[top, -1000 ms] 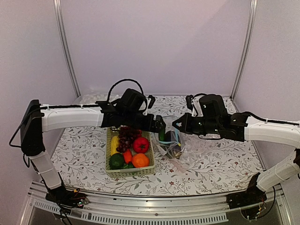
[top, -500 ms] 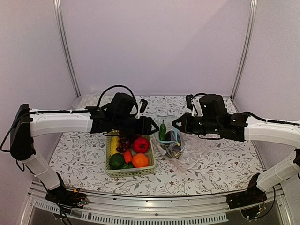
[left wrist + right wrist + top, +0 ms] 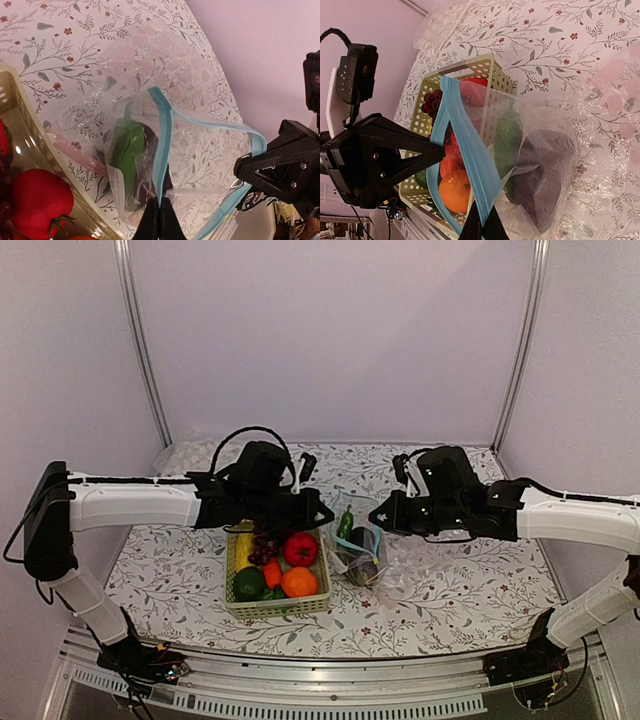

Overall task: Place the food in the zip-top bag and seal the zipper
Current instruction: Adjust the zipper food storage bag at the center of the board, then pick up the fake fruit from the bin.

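The zip-top bag [image 3: 384, 575] hangs open between both grippers, right of the basket. My left gripper [image 3: 322, 513] is shut on the left side of the light-blue zipper [image 3: 161, 150]. My right gripper [image 3: 379, 519] is shut on the zipper's [image 3: 470, 155] opposite side. Inside the bag lie a dark green vegetable [image 3: 127, 150] and a purple eggplant [image 3: 547, 165]. In the top view the green vegetable [image 3: 345, 523] pokes up at the bag's mouth. The rest of the food sits in the basket: a red fruit [image 3: 300, 549], an orange [image 3: 298, 582], grapes [image 3: 263, 543], a carrot [image 3: 271, 572] and corn [image 3: 243, 548].
The pale green mesh basket [image 3: 279, 608] stands just left of the bag, under my left wrist. Bubbly clear plastic lies at the back left corner [image 3: 190, 453] and under the bag on the flowered tablecloth [image 3: 470, 590]. Metal frame posts rise at both back corners.
My left gripper drew back left from the bag's mouth, leaving the green vegetable inside, then shut on the zipper's left side. The right gripper sank slightly with the bag.
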You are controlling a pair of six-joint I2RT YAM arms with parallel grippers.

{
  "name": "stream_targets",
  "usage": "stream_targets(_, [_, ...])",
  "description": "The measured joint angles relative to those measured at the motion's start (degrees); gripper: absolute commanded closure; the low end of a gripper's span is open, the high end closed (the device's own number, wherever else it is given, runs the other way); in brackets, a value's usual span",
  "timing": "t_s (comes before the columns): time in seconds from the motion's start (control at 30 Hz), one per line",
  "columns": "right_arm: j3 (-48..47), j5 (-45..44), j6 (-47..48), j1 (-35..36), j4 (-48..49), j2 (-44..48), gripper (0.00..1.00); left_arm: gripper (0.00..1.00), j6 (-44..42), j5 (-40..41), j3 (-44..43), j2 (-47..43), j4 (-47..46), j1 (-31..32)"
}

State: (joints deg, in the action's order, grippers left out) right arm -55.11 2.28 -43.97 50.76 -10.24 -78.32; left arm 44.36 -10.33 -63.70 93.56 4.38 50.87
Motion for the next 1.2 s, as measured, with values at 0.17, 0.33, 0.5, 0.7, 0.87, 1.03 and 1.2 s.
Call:
stream_targets(0.17, [-1.20,1.33,-1.20,0.48,-7.67,-0.48,1.00,1.00,-0.17,2.21,0.00,1.14,-1.73,-0.04])
stream_targets(0.33, [-1.84,4.92,-4.11,0.61,-12.92,-0.48,1.00,1.00,-0.61,4.37,0.00,2.64,-5.16,-0.17])
stream_targets(0.5, [-1.84,5.88,-6.01,0.68,-14.60,-0.46,1.00,0.79,-0.76,4.76,0.00,3.23,-6.84,-0.52])
stream_targets(0.7, [-1.86,5.84,-6.86,0.68,-14.32,-0.37,1.00,0.26,-2.73,4.24,0.02,2.84,-8.39,-0.83])
stream_targets(0.87, [-1.86,5.77,-7.63,0.72,-12.81,-0.37,1.00,0.15,-5.40,4.85,1.75,-1.84,-8.26,-1.07])
stream_targets(1.03, [-1.86,5.68,-7.91,0.72,-11.34,-0.39,1.00,0.08,-7.82,8.85,5.79,-11.74,-5.92,-1.07])
stream_targets(1.2, [-1.88,5.55,-7.91,0.72,-11.06,-0.39,1.00,0.09,-8.26,14.60,9.33,-19.30,2.40,-1.44])
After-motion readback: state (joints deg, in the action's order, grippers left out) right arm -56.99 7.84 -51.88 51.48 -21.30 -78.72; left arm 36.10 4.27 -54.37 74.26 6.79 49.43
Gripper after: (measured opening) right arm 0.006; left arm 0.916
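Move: Each hand still pinches one side of the zipper bag's blue rim. The middle of the bag lies about 6 cm right of the left hand, 1 cm ahead and 9 cm below; from the right hand it is some 2 cm left, 1 cm ahead and 11 below. From the left hand, the tomato is about 8 cm left and level, the grapes 15 left and 3 ahead, the orange 7 left and 10 back, all some 11 below. Keeping its pinch on the bag's right rim, the right hand draws it about 4 cm back and nearly as far down, tipping some 15 degrees further downward, then holds with only a slight rise, while the left hand eases its side of the rim 3 cm forward. The left fingers then open wide and let go of the rim, and that hand lifts about 6 cm and swings away left, over the basket's tomato side, coming back to about its starting reach. ##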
